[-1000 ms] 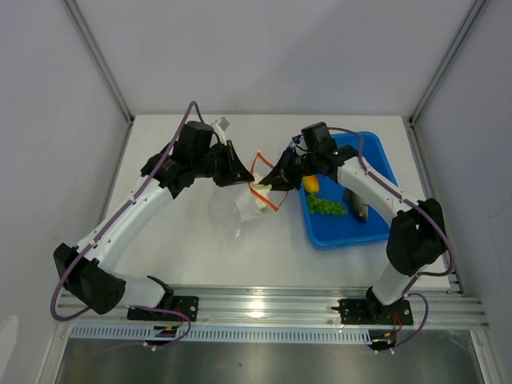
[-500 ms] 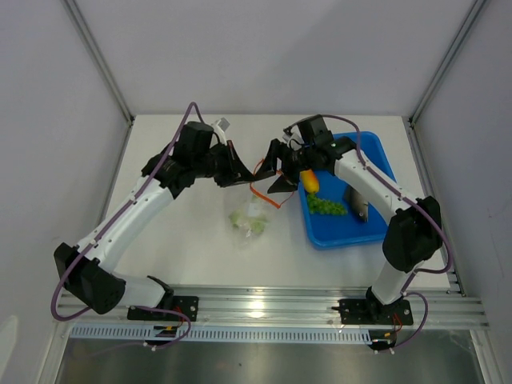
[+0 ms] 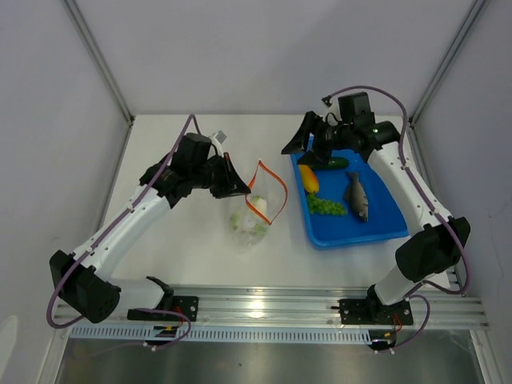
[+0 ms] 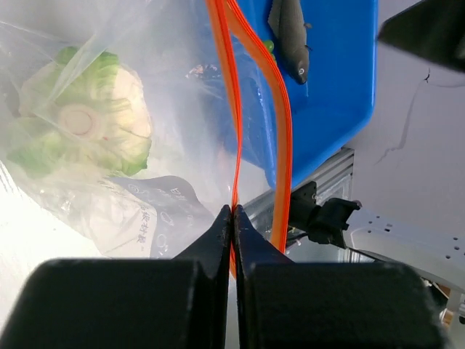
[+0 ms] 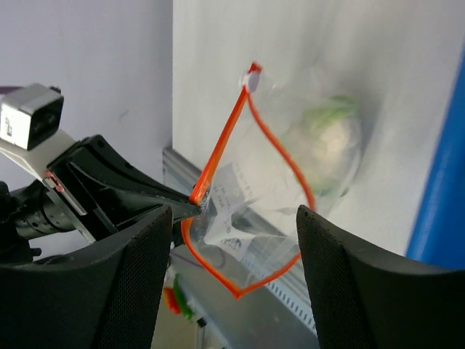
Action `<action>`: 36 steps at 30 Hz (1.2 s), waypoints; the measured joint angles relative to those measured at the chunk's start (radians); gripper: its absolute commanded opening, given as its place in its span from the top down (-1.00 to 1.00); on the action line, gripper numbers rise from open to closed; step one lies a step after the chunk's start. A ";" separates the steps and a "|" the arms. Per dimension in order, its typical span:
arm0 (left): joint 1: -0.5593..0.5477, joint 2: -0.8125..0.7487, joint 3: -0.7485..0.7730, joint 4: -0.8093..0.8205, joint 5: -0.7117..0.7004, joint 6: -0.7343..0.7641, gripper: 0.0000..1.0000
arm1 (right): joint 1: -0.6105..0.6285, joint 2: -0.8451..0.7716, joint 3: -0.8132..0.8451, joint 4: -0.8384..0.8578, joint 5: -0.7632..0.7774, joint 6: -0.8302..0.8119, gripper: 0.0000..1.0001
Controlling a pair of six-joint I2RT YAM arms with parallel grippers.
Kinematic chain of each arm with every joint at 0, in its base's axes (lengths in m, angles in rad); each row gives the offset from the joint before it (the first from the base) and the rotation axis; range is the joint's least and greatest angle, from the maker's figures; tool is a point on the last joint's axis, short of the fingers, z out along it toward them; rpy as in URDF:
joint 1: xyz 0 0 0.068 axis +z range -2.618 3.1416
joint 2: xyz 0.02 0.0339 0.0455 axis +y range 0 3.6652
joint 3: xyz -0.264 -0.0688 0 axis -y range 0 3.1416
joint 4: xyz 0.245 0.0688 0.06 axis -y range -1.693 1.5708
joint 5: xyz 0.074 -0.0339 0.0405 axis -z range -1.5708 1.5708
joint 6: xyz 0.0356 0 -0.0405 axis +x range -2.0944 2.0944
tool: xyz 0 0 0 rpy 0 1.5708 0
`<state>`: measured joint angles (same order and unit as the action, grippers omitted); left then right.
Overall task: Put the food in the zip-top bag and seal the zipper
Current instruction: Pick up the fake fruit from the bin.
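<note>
The zip-top bag (image 3: 252, 214) hangs open over the table, its orange-red zipper (image 3: 273, 192) forming a loop. My left gripper (image 3: 238, 189) is shut on the near zipper strip (image 4: 234, 203). A white and green food piece (image 3: 250, 216) lies inside the bag and also shows in the left wrist view (image 4: 87, 120) and the right wrist view (image 5: 330, 138). My right gripper (image 3: 300, 148) is open and empty above the blue tray's far left corner, apart from the bag (image 5: 261, 182). The yellow-orange piece (image 3: 310, 180), green pieces (image 3: 326, 206) and grey fish (image 3: 358, 196) lie in the tray.
The blue tray (image 3: 376, 230) sits right of the bag; a dark green piece (image 3: 336, 162) lies at its far end. A metal rail (image 3: 264, 304) runs along the table's near edge. Walls close in at the back and sides.
My right gripper dropped the white and green piece into the bag, then drew back up and right over the tray. The left gripper kept hold of the zipper strip.
</note>
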<state>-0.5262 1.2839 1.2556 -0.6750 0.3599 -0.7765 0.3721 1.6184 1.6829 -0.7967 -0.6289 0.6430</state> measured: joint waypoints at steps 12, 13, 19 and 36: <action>0.000 -0.064 -0.065 -0.037 -0.026 0.038 0.99 | -0.118 0.001 0.038 -0.126 0.265 -0.123 -0.40; 0.000 -0.064 -0.065 -0.040 -0.026 0.044 0.99 | -0.125 0.002 0.027 -0.128 0.296 -0.132 -0.40; 0.000 -0.049 -0.049 -0.051 -0.025 0.066 0.99 | -0.171 0.037 -0.116 -0.136 0.394 -0.163 -0.37; 0.000 0.005 0.000 -0.071 -0.024 0.097 0.99 | -0.124 0.166 -0.270 -0.136 0.536 -0.331 -0.39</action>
<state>-0.5262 1.2888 1.2552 -0.7464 0.3359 -0.6792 0.2485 1.7847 1.4128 -0.9329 -0.0929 0.3122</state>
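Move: The green grapes lie about 13 cm to the right of the open right hand, nearly level with it fore and aft, and some 25 cm below. In the same bin, the yellow pepper is roughly 9 cm farther out and 6 cm left of the grapes, the fish about 3 cm farther out and 10 cm right of them. From the left hand the grapes are some 8 cm ahead, 25 cm right and 22 cm below. Right hand descends about 20 cm and shifts 15 cm right over the grapes, fingers open, turning to point down. ##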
